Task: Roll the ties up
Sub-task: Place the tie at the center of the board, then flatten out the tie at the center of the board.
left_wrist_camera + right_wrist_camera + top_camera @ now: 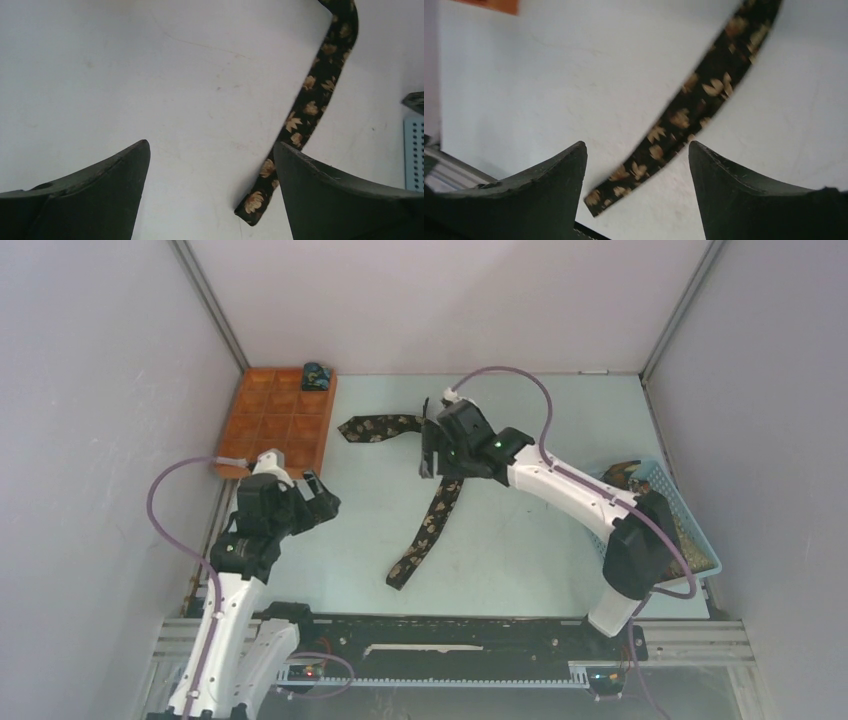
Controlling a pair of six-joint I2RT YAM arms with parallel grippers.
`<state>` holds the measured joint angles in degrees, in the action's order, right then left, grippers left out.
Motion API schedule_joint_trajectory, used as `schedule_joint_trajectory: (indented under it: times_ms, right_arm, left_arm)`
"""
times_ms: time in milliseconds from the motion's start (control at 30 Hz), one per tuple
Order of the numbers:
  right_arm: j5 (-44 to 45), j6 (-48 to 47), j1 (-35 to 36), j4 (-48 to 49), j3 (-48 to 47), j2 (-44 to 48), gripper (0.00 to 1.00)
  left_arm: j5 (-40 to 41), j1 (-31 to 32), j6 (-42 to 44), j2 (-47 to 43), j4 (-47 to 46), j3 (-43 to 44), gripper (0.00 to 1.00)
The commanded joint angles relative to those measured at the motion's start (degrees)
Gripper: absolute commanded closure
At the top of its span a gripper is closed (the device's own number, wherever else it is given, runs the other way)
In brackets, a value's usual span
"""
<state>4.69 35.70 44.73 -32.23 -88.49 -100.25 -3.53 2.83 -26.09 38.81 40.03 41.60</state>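
Observation:
A black tie with tan leaves (432, 522) lies unrolled and bent on the table. Its wide end points left toward the tray and its narrow end lies near the front. My right gripper (430, 450) hovers over the bend, open and holding nothing. In the right wrist view the tie (694, 107) runs along the table below my open right gripper (637, 145). My left gripper (320, 498) stands open to the left of the tie. In its wrist view the tie's narrow end (254, 202) lies beside the right finger of the left gripper (211, 145). A rolled tie (317, 375) sits in the tray's far right compartment.
The orange compartment tray (275, 425) lies at the far left; its corner (494, 5) shows in the right wrist view. A blue mesh basket (700, 550) with more fabric in it stands at the right edge, behind the right arm; its side (414, 150) shows in the left wrist view.

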Motion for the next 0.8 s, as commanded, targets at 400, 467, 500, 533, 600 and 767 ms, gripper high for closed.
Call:
schedule_joint_trajectory:
  times_ms: [400, 467, 500, 533, 600, 767]
  right_arm:
    - [-4.84, -4.10, -12.54, 6.60, 19.35, 12.40, 0.24]
    - [-8.61, -5.96, -15.70, 7.95, 18.17, 10.88, 0.23]
    - [-9.84, -6.66, -16.87, 7.56, 16.93, 9.49, 0.23]
    - [-11.77, -7.54, -17.81, 6.89, 15.31, 8.19, 0.23]
    - [-14.15, -9.00, -19.37, 5.79, 12.52, 4.84, 0.23]
    - [-16.65, -11.28, -20.89, 2.94, 4.69, -1.58, 0.23]
  left_arm:
    - [16.98, 40.75, -1.72, 21.43, -10.74, 4.54, 0.05]
    - [18.66, 44.33, -2.05, 24.07, -11.39, 4.34, 0.06]
    - [18.78, 45.53, -2.23, 25.17, -11.76, 4.04, 0.06]
    - [18.60, 46.79, -2.41, 26.32, -12.22, 3.68, 0.06]
    - [18.65, 49.31, -2.37, 28.73, -13.59, 2.90, 0.06]
    - [22.83, 54.77, -1.31, 35.06, -14.20, 3.84, 0.05]
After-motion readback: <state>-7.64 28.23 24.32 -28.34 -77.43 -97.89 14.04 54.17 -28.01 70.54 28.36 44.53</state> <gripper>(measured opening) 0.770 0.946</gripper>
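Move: For the left hand, the near end of the dark flowered tie lies about 10 cm back, 15 cm to the right and 17 cm below; the wooden tray is some 23 cm ahead and 14 cm left, 16 cm below. For the right hand, the tie's bend is roughly 6 cm ahead, 6 cm right and 17 cm below, and its far tail some 10 cm ahead and 11 cm left. Left hand sweeps right about 18 cm and sinks over the tie's near end; right hand backs down-right, then forward. ##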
